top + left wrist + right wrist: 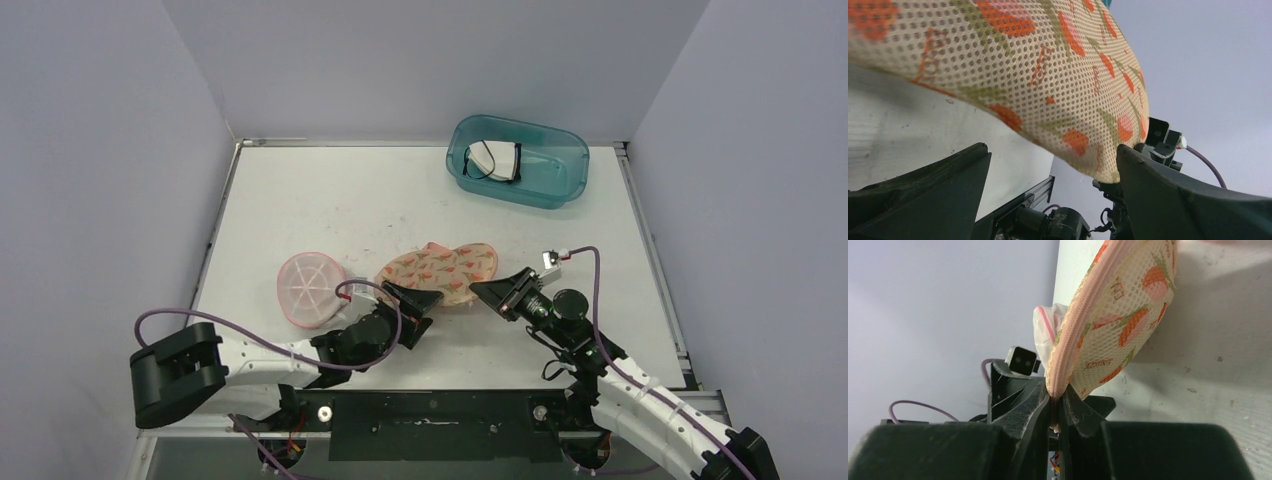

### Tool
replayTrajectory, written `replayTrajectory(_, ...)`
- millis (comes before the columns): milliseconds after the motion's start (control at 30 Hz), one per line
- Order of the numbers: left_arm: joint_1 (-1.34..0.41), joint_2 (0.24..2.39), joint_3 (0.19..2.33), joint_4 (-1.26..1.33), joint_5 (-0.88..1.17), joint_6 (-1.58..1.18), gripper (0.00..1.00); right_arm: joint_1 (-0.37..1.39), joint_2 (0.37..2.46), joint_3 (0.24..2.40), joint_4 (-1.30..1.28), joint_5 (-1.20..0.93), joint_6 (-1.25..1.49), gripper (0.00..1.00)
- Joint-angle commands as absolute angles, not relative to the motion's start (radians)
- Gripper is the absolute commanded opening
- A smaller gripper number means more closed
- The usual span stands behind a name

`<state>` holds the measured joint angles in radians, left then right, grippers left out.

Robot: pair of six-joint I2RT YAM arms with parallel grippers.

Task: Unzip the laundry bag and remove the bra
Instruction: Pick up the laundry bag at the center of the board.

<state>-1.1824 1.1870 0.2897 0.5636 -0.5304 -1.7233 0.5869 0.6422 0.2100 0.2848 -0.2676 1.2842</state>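
Observation:
The laundry bag, cream mesh printed with orange carrots, lies mid-table, its near edge raised. My right gripper is shut on the bag's pink zipper seam; in the right wrist view the seam runs straight into the closed right gripper. My left gripper is open at the bag's near-left edge. From the left wrist, the laundry bag hangs just above the wide-apart left gripper, touching the right-hand finger. The bra is hidden.
A round pink mesh piece lies left of the bag. A teal bin at the back right holds a white item with black straps. Grey walls enclose the table on three sides.

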Motion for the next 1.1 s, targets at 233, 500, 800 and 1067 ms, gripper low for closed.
replayTrajectory(233, -1.155, 1.410, 0.318, 0.880, -0.522, -1.854, 0.96, 0.655, 0.616, 0.162, 0.427, -0.233, 1.302, 0.05)
replayTrajectory(500, -1.129, 1.383, 0.328, 0.781, -0.556, -1.839, 0.77, 0.660, 0.571, 0.122, 0.403, -0.230, 1.307, 0.05)
replayTrajectory(800, -1.123, 1.383, 0.336, 0.735, -0.566, -1.820, 0.22, 0.661, 0.541, 0.120, 0.360, -0.226, 1.286, 0.05)
replayTrajectory(1067, -1.123, 1.272, 0.400, 0.503, -0.605, -1.744, 0.00, 0.664, 0.469, 0.265, 0.054, -0.170, 1.040, 0.74)
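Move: The laundry bag's middle lies about 6 cm ahead of the open left hand, roughly straight out and some 2 cm lower, its near edge just before the fingertips. The right hand still grips the zipper end. From the right hand, the bag's middle is about 3 cm ahead, 8 cm to the left and 5 cm down. From the left hand, the white mesh bag sits some 25 cm left and 2 cm ahead, and the teal basket 32 cm ahead and 21 cm right, both about 10 cm lower. The laundry bag's near edge is taken between the left fingers: that hand slips some 2 cm right and down, then works forward and back left, about 3 cm forward overall, and closes from wide open to pinch the mesh. The right hand, keeping its pinch, eases back and down about 3 cm, then opens at the end to let go of the zipper end. ##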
